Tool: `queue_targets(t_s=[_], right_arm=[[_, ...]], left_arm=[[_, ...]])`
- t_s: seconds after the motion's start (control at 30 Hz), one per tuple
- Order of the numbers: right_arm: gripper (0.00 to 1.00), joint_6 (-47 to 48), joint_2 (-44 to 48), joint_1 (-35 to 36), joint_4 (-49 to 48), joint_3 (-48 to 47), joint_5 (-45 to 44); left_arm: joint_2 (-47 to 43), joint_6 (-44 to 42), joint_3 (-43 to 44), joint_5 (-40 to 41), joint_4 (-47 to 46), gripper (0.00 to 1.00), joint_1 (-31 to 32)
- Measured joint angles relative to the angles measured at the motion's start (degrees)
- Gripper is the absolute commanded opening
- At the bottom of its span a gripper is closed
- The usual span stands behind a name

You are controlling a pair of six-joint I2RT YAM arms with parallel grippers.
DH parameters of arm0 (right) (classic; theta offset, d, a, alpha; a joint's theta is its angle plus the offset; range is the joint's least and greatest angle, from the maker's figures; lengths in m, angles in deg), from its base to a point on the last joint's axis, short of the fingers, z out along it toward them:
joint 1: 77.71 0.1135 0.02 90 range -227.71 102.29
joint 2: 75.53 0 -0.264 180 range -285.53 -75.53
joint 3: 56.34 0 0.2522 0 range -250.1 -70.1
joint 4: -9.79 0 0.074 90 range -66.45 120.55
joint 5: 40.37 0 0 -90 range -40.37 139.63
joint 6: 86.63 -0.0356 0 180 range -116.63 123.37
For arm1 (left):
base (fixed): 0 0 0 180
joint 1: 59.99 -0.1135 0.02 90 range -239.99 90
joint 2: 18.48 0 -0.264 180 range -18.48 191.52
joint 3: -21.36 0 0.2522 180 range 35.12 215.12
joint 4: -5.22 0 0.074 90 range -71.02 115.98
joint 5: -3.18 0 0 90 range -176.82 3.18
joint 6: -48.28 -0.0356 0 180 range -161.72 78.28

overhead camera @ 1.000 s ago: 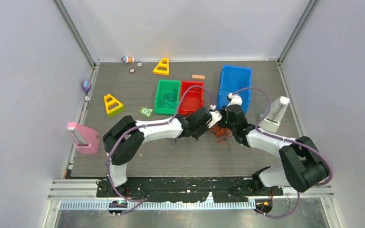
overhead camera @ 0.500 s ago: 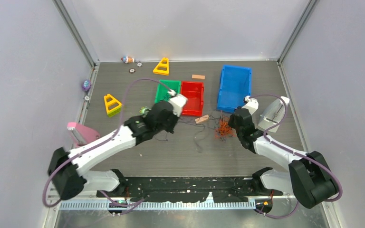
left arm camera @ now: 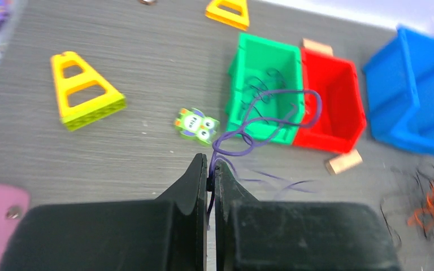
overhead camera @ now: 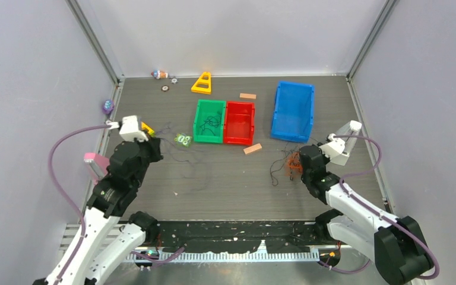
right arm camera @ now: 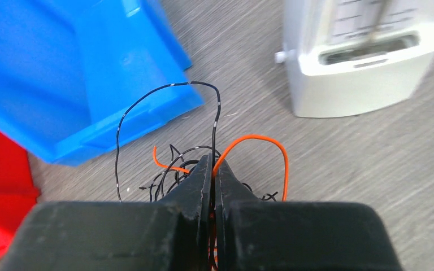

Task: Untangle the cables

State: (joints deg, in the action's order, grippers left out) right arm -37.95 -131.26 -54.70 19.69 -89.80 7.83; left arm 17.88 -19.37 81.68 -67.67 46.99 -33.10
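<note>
My left gripper (left arm camera: 211, 169) is shut on a thin dark purple cable (left arm camera: 271, 107) that loops up in front of the green bin (left arm camera: 263, 84). In the top view it (overhead camera: 154, 144) is at the table's left, with dark strands (overhead camera: 184, 163) trailing right across the table. My right gripper (right arm camera: 213, 164) is shut on an orange cable (right arm camera: 260, 138) and a black cable (right arm camera: 169, 90) from a small clump under its fingers. The top view shows that gripper (overhead camera: 295, 161) at the right, on the orange-and-black clump (overhead camera: 289, 165). More dark strands lie in the green bin (overhead camera: 212, 122).
A red bin (overhead camera: 239, 122) adjoins the green one and a blue bin (overhead camera: 293, 110) stands to its right. A white device (overhead camera: 342, 142) is beside my right arm. A wooden block (overhead camera: 252, 149), owl toy (overhead camera: 183, 140), yellow triangles (overhead camera: 202, 83) and pink piece (overhead camera: 95, 163) lie about.
The two grippers have pulled apart from the middle. The left swung far left dragging dark strands; the right drew back right with the orange-and-black clump.
</note>
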Motion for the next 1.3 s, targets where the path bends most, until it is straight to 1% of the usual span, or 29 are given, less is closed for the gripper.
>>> queue_targets(t_s=[0.13, 0.2, 0.37, 0.63, 0.93, 1.03, 1.3], right_arm=[[0.05, -4.0, 3.48, 0.0, 2.97, 1.68, -5.33], [0.05, -5.29, 4.55, 0.0, 4.09, 2.27, -6.88], [0.05, -4.48, 6.54, -0.15, 2.86, 3.54, -6.71], [0.05, -0.24, 7.5, -0.15, -2.45, 4.52, -2.6], [0.05, 2.19, 7.5, -0.15, -5.44, 4.72, 0.33], [0.06, 2.49, 7.5, -0.15, -5.84, 4.72, 0.87], [0.05, 3.52, 7.48, -0.15, -6.86, 4.9, 2.14]], left_arm=[[-4.46, 1.49, 0.0, 5.35, 1.38, 0.0, -3.17], [-5.73, 1.46, 0.0, 6.64, 1.44, 0.0, -4.0], [-5.31, 0.81, 0.5, 4.96, 1.42, 0.0, -4.33], [1.64, -0.39, 7.96, 0.24, 1.4, 0.0, -4.33], [10.14, -0.33, 17.35, -9.22, 0.57, 0.0, -4.33], [13.11, -0.33, 19.58, -11.23, 0.02, 0.0, -4.33], [19.61, -0.46, 25.14, -13.27, -0.63, 0.0, -4.33]])
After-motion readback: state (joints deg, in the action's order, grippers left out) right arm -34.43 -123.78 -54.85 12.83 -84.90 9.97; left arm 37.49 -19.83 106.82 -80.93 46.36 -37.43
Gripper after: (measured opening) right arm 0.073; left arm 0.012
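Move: The green bin lies about 18 cm ahead of the left hand, 10 cm to its right and 23 cm below; the red bin is 12 cm farther right, level with it, and the owl block sits nearly straight ahead by 12 cm, 25 cm down. From the right hand, the orange-black tangle's middle lies some 6 cm left, 1 cm back and 7 cm below; the blue bin is 19 cm ahead and 5 cm left, 6 cm below. Keeping its pinch on the freed purple cable, the left hand swings about 4 cm left, then turns back to rise roughly 10 cm while sweeping 9 cm right and some 6 cm forward, closing level distance to the green bin and turning about 20 degrees clockwise. The right hand keeps hold of the tangle, easing 3 cm right and 2 cm back, then returning, slightly higher. ##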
